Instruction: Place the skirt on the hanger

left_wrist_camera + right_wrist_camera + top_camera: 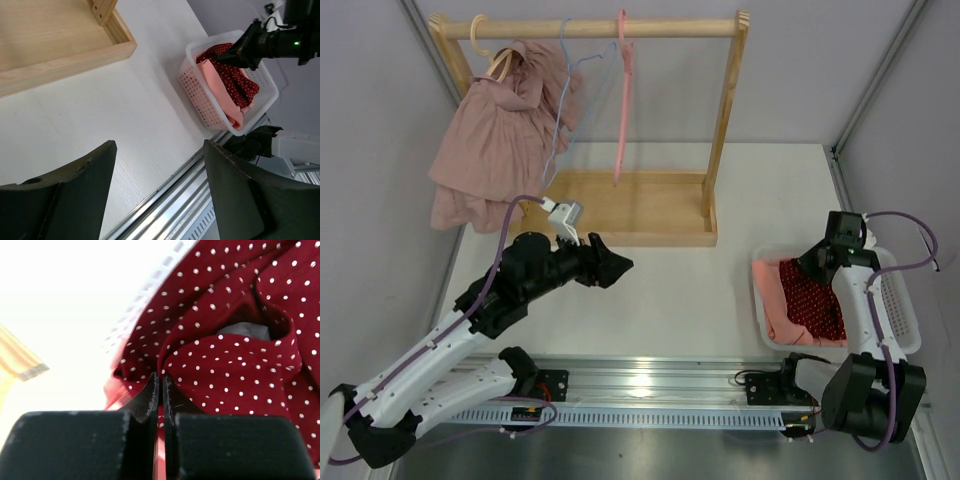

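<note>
The skirt (817, 300) (235, 355) is dark red with white dots and lies crumpled in a white basket (908, 312) at the right. My right gripper (811, 262) (161, 376) reaches down into the basket, its jaws shut on a fold of that red cloth. From the wooden rail hang a pink hanger (621, 100) and a pale blue hanger (567, 95), both bare. Over the table's middle, my left gripper (617, 263) (160, 146) stands open and holds nothing. In the left wrist view the skirt (234, 75) shows under the right arm.
A dusty pink dress (490, 140) hangs at the rail's left end. The wooden rack (620, 205) has a tray base at the back. A salmon garment (782, 310) lies under the skirt in the basket (196, 87). A metal rail runs along the near edge.
</note>
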Robot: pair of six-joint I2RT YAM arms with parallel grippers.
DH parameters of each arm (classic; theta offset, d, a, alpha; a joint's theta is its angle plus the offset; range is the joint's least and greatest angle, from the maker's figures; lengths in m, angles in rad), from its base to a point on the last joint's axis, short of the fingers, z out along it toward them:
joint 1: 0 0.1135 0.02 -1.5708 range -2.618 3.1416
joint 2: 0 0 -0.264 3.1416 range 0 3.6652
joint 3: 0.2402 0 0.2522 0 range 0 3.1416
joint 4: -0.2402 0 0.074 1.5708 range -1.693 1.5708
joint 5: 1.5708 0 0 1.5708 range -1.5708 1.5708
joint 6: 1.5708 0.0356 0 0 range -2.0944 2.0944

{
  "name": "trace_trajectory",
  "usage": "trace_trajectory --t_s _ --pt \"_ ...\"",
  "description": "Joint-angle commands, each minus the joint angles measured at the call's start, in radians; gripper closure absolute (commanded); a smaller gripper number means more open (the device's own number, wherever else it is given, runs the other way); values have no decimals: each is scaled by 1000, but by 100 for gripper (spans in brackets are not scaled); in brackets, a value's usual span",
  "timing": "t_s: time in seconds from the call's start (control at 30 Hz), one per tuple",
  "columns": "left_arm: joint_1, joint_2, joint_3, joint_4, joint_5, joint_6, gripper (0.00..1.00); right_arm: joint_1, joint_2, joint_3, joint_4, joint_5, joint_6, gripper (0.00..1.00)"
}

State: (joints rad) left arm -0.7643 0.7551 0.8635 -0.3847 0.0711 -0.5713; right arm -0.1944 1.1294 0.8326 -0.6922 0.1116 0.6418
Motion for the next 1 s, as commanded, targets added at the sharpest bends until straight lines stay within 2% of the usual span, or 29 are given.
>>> trace_trajectory --t_s 0.0,0.2,0.33,0.67,0.7,0.73,0.77,0.8,0.9,0.97 --pt "-20 4 -15 35 -67 -30 25 -7 -101 85 -18 -26 -25 100" --pt "-23 18 2 27 -102 -12 25 15 -190 292 -99 -73 -1 100" --pt "-23 27 29 3 -85 13 24 108 -191 460 -154 -53 16 100" --pt "-23 -19 54 -22 -51 74 22 630 -71 827 -257 152 68 100" --pt "-23 -26 55 -34 -54 79 21 730 -60 844 -260 174 73 100" --pt "-21 -42 57 -40 -57 86 21 781 -50 870 -262 189 79 100" --pt "-23 -49 65 -48 -65 90 21 834 -24 879 -267 244 87 100" --pt "-21 -59 66 -68 -67 90 21 942 -10 885 -268 273 93 100" --pt "-23 -97 68 -95 -67 90 20 1120 43 876 -276 385 125 100" --pt "-23 -129 65 -109 -100 85 20 1171 79 824 -247 393 151 100"
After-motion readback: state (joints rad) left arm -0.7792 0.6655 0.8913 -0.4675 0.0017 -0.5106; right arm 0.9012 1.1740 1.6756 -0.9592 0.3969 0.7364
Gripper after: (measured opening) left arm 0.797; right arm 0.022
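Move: The right hand is already shut on the red dotted skirt; the clear table middle lies about 43 cm to its left, 2 cm back and 10 cm below. The basket's middle is some 10 cm right and 3 cm back, the salmon cloth 6 cm left and 3 cm back, the rack's tray 51 cm left and 26 cm ahead. From the left hand, that clear spot is 5 cm ahead, 4 cm right, 27 cm below. Right hand hoists the pinched skirt some 30 cm from the basket, then swings it about 25 cm left. ##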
